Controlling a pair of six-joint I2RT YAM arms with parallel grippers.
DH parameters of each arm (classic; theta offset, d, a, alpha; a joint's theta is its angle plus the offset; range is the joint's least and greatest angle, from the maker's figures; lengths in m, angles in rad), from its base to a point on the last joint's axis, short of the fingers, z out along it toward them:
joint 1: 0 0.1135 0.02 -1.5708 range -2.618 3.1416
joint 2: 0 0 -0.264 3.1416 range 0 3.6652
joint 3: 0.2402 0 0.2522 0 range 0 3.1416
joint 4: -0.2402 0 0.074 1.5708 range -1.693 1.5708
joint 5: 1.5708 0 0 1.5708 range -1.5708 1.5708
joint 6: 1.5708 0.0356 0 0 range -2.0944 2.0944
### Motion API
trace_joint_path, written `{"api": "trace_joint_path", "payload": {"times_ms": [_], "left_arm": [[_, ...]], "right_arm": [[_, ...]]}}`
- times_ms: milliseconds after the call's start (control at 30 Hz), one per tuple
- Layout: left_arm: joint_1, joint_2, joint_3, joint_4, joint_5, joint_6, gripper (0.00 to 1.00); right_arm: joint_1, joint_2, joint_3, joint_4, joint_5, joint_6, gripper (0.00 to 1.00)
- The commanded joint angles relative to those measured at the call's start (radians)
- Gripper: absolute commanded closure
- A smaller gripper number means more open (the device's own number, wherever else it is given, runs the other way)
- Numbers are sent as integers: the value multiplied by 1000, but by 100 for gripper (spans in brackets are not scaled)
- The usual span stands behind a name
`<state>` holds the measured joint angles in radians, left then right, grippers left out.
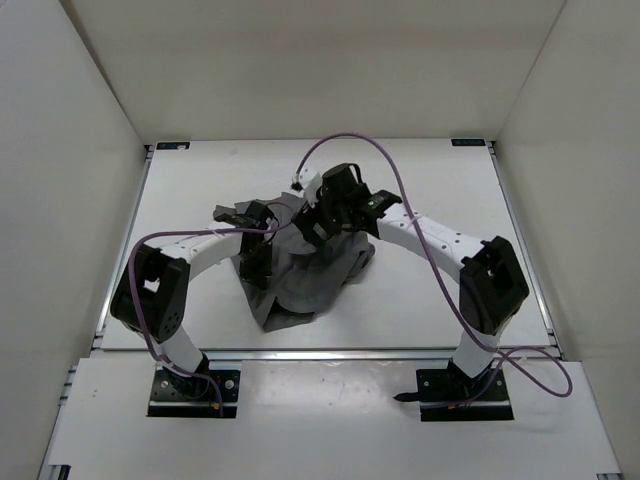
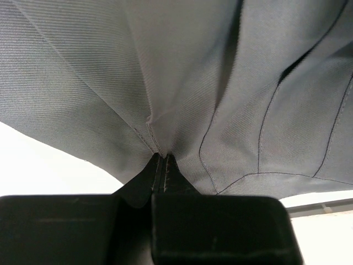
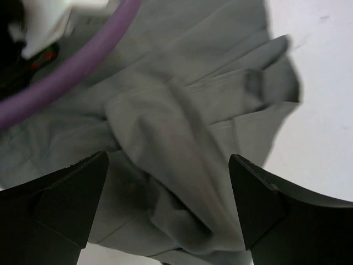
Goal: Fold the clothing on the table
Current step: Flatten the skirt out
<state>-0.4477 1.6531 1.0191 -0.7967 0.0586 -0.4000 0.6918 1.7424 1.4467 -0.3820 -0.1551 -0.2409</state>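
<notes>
The clothing (image 1: 305, 275), a wrinkly dark-grey garment, lies bunched in the middle of the table (image 1: 450, 190). My left gripper (image 1: 262, 240) is at the garment's left lower part. In the left wrist view the left gripper (image 2: 160, 160) is shut on a stitched fold of the clothing (image 2: 220, 83), which fans out taut from the pinch. My right gripper (image 1: 322, 222) hovers over the garment's top. In the right wrist view the right gripper (image 3: 168, 190) is open, its fingertips (image 3: 77, 187) wide apart over a ridge of loose clothing (image 3: 165, 138), holding nothing.
A purple cable (image 1: 350, 145) loops above the right arm and crosses the right wrist view (image 3: 71, 72). White walls stand on the left, back and right of the table. A metal rail (image 1: 330, 352) runs along the near edge, by the arm bases.
</notes>
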Motion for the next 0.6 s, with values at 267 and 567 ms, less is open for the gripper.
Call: {"api": "trace_joint_path", "payload": {"times_ms": [267,567], "left_arm": [[23,-44,-20,34,95,18,100],[47,-56,-50,30,110,32,100]], "right_arm": [[35,104,-117,98,111,-14,26],[-73,94,-66,150,208,104,100]]}}
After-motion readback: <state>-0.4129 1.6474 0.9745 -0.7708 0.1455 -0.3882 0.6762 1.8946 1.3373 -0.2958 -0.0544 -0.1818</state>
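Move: The right hand is open above the skirt, its raised fold about 10 cm below, some 2 cm to the right and 1 cm ahead. The skirt's right edge lies about 13 cm right and 3 cm back, its far edge about 9 cm ahead and 4 cm left. From the left hand, closed on the skirt, the fold is roughly 12 cm ahead and 14 cm right. The right hand drops about 10 cm and pinches the skirt's raised fold; the left keeps its closed hold. ##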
